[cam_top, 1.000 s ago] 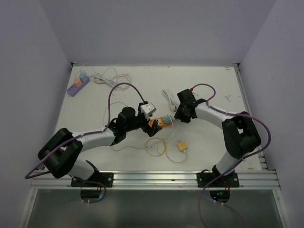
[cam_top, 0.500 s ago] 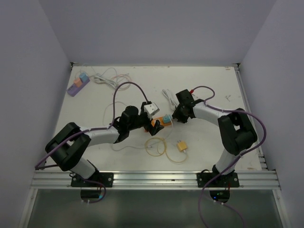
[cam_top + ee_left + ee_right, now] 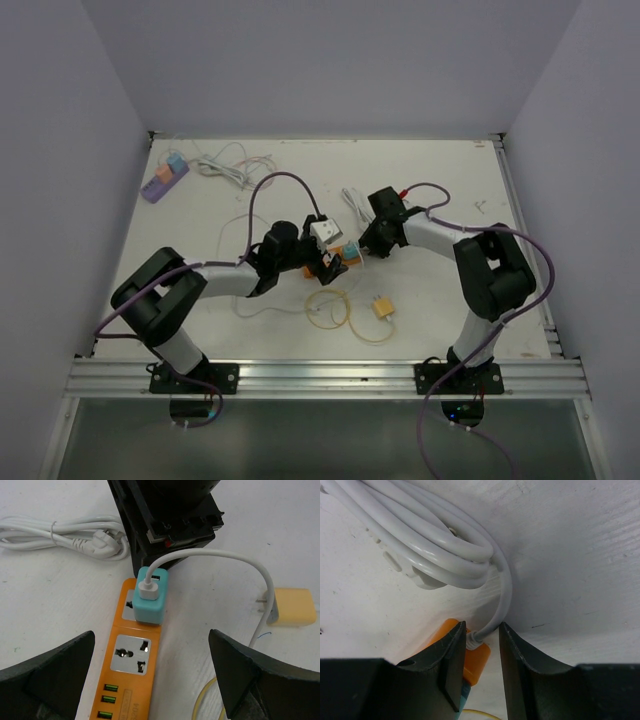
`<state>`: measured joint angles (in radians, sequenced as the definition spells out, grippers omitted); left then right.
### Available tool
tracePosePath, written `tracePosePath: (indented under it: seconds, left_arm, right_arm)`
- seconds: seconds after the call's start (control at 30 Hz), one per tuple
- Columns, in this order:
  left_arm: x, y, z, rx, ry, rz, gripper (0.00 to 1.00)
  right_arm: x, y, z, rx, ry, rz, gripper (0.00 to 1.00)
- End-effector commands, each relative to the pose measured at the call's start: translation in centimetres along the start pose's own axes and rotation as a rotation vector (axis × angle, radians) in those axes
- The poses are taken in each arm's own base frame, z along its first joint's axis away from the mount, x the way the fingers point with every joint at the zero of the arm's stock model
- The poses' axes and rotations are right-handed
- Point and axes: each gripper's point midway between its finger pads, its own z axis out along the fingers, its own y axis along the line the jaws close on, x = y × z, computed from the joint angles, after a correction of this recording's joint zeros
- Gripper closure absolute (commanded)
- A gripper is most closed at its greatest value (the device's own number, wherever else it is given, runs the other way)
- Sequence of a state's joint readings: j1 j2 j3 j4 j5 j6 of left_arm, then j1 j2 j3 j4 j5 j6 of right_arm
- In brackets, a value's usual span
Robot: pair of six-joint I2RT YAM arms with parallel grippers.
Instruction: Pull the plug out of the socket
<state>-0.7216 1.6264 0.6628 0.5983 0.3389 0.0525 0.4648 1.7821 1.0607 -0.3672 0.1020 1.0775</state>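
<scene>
An orange socket strip (image 3: pixel 127 680) lies mid-table, also seen in the top view (image 3: pixel 338 261). A teal plug (image 3: pixel 150 600) with a white cable in its top sits in the strip's far outlet (image 3: pixel 351 249). My left gripper (image 3: pixel 151 640) hangs wide open above the strip, one finger on each side, touching nothing (image 3: pixel 325 262). My right gripper (image 3: pixel 482 627) stands at the strip's far end (image 3: pixel 365 245), just behind the plug. Its jaws are narrowly apart around the strip's white cord. One finger (image 3: pixel 452 655) overlaps the orange end; whether it touches is unclear.
A coiled white cord (image 3: pixel 435 540) (image 3: pixel 65 535) lies behind the right gripper. A yellow adapter (image 3: pixel 295 607) and a yellow cable loop (image 3: pixel 328 308) lie near the front. A purple socket strip (image 3: pixel 165 178) with white cable sits at the back left.
My left arm has reached further right, bringing its open gripper over the orange strip. The right gripper has shifted slightly left to the strip's end. The plug stays in its outlet.
</scene>
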Motion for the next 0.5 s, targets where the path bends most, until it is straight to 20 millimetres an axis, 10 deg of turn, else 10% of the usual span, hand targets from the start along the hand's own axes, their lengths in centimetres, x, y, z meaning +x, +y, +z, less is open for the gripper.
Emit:
tracePosePath:
  seconds: [0.0, 0.47]
  left_arm:
    - [-3.2, 0.1, 1.3, 0.017, -0.095, 0.083, 0.0]
    - [-3.1, -0.2, 4.3, 0.035, -0.081, 0.127, 0.02]
  right_arm:
    - [0.2, 1.4, 0.1, -0.021, 0.025, 0.048, 0.64]
    - [0.6, -0.3, 0.2, 0.077, 0.033, 0.06, 1.0]
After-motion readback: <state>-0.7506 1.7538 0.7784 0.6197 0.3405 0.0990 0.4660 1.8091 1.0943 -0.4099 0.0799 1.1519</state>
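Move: Just below the left hand lies the orange socket strip; the turquoise plug in its far end is about 4 cm to the right, 2 cm ahead and 5 cm down. The right fingers, partly open, already stand around the strip's white cord, about 1 cm below the hand point. From there the plug is some 4 cm left and 2 cm back, the cord bundle 9 cm ahead and 3 cm left, the yellow plug 14 cm back and 3 cm right. Closing almost fully, the right fingers pinch the white cord right beside the strip's end, that hand otherwise staying nearly in place. Meanwhile the left hand, fingers wide open, glides about 3 cm to the right and some 1.5 cm forward, barely sinking, its wrist nearly unturned, to bring its fingers over the turquoise plug. ##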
